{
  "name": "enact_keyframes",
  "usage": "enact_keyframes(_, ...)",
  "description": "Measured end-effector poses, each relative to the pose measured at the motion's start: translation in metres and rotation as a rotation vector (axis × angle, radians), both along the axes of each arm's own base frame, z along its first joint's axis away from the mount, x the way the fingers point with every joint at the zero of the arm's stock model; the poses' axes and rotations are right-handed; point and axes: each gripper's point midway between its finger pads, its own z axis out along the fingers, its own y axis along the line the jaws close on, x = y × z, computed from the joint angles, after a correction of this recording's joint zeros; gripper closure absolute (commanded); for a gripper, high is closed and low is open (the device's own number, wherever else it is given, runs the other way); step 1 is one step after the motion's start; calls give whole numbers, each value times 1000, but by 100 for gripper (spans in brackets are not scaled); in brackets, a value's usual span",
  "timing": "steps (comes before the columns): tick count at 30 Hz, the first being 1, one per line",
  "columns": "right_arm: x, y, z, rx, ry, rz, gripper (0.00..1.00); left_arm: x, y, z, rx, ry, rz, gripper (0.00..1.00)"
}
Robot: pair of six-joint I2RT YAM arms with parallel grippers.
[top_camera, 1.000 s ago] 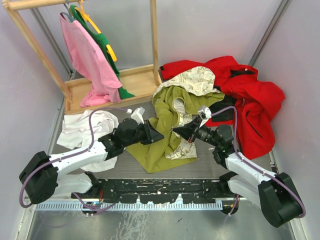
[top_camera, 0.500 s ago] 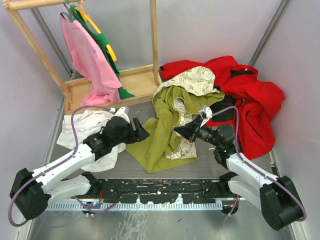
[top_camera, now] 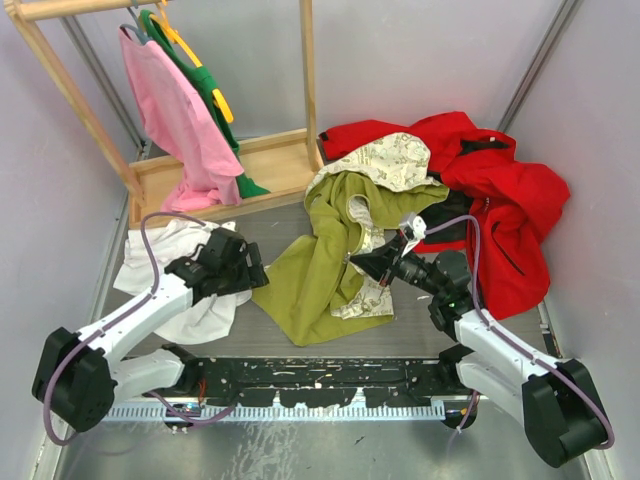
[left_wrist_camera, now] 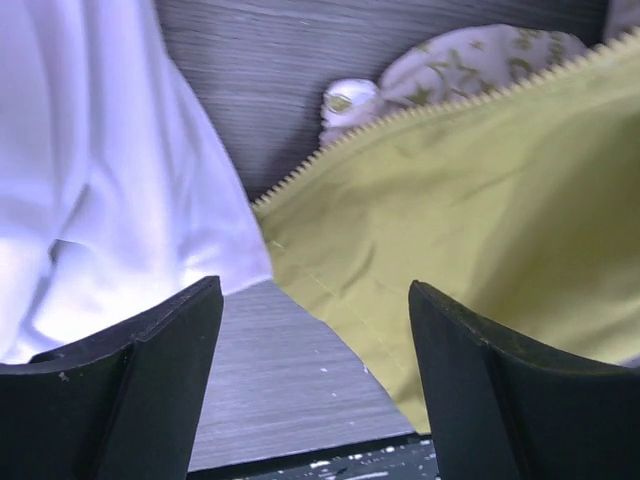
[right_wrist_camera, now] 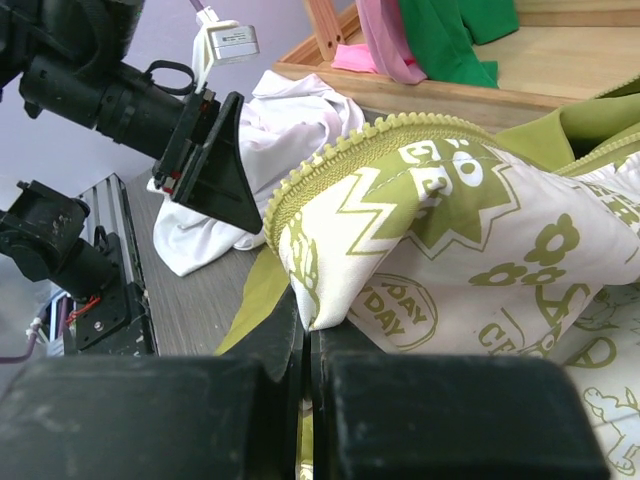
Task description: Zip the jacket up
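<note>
The jacket (top_camera: 318,272) lies crumpled mid-table, olive side out, its cream printed lining (top_camera: 392,160) showing at the hood and front. My right gripper (top_camera: 362,265) is shut on a fold of the lining beside the toothed zipper edge (right_wrist_camera: 330,165); the wrist view shows the cloth pinched at the gripper (right_wrist_camera: 308,325). My left gripper (top_camera: 254,272) stands open just left of the jacket's olive hem. In its wrist view the left gripper (left_wrist_camera: 315,300) has a white garment, bare table and the hem (left_wrist_camera: 480,200) ahead of it, with a zipper edge (left_wrist_camera: 300,175) further off.
A white garment (top_camera: 172,262) lies under and left of the left arm. A bright red jacket (top_camera: 505,205) is heaped at the right. A wooden rack (top_camera: 293,161) with pink (top_camera: 180,110) and green clothes stands back left. Walls close in on both sides.
My left gripper opened and pulled back leftwards off the jacket's olive edge, towards the white garment. The right gripper stayed shut on the lining and hardly moved.
</note>
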Motion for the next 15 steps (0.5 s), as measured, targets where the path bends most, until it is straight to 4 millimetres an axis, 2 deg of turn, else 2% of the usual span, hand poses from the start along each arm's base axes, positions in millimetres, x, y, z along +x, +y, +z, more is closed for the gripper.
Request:
enact_keyframes(3, 0, 0, -3, -3, 6, -1, 99, 5, 11, -11, 34, 32, 17, 23)
enact_keyframes(6, 0, -1, -5, -6, 8, -5, 99, 12, 12, -22, 52, 65, -6, 24)
enact_keyframes(15, 0, -2, -8, -15, 4, -11, 99, 52, -21, -38, -6, 119, -170, 25)
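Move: Some 6 cm ahead, 4 cm to the right and 8 cm below the open left hand lies the zip edge of the jacket's free left flap. That flap's lower corner is almost under the hand, about 1 cm ahead and 8 cm down; the middle of the white cloth lies roughly 14 cm left and 4 cm ahead. From the right hand, the free zip edge is about 18 cm left, 5 cm ahead and 18 cm below. Swinging forward about 5 cm while sinking some 4 cm, the empty left hand heads for the free flap's zip edge. It first drifts a touch left, then comes back right past where it began, yawing about 10 degrees clockwise and tipping its fingers further down, still open. The right hand keeps the other zip edge pinched and raised, settling by just under 1 cm. ##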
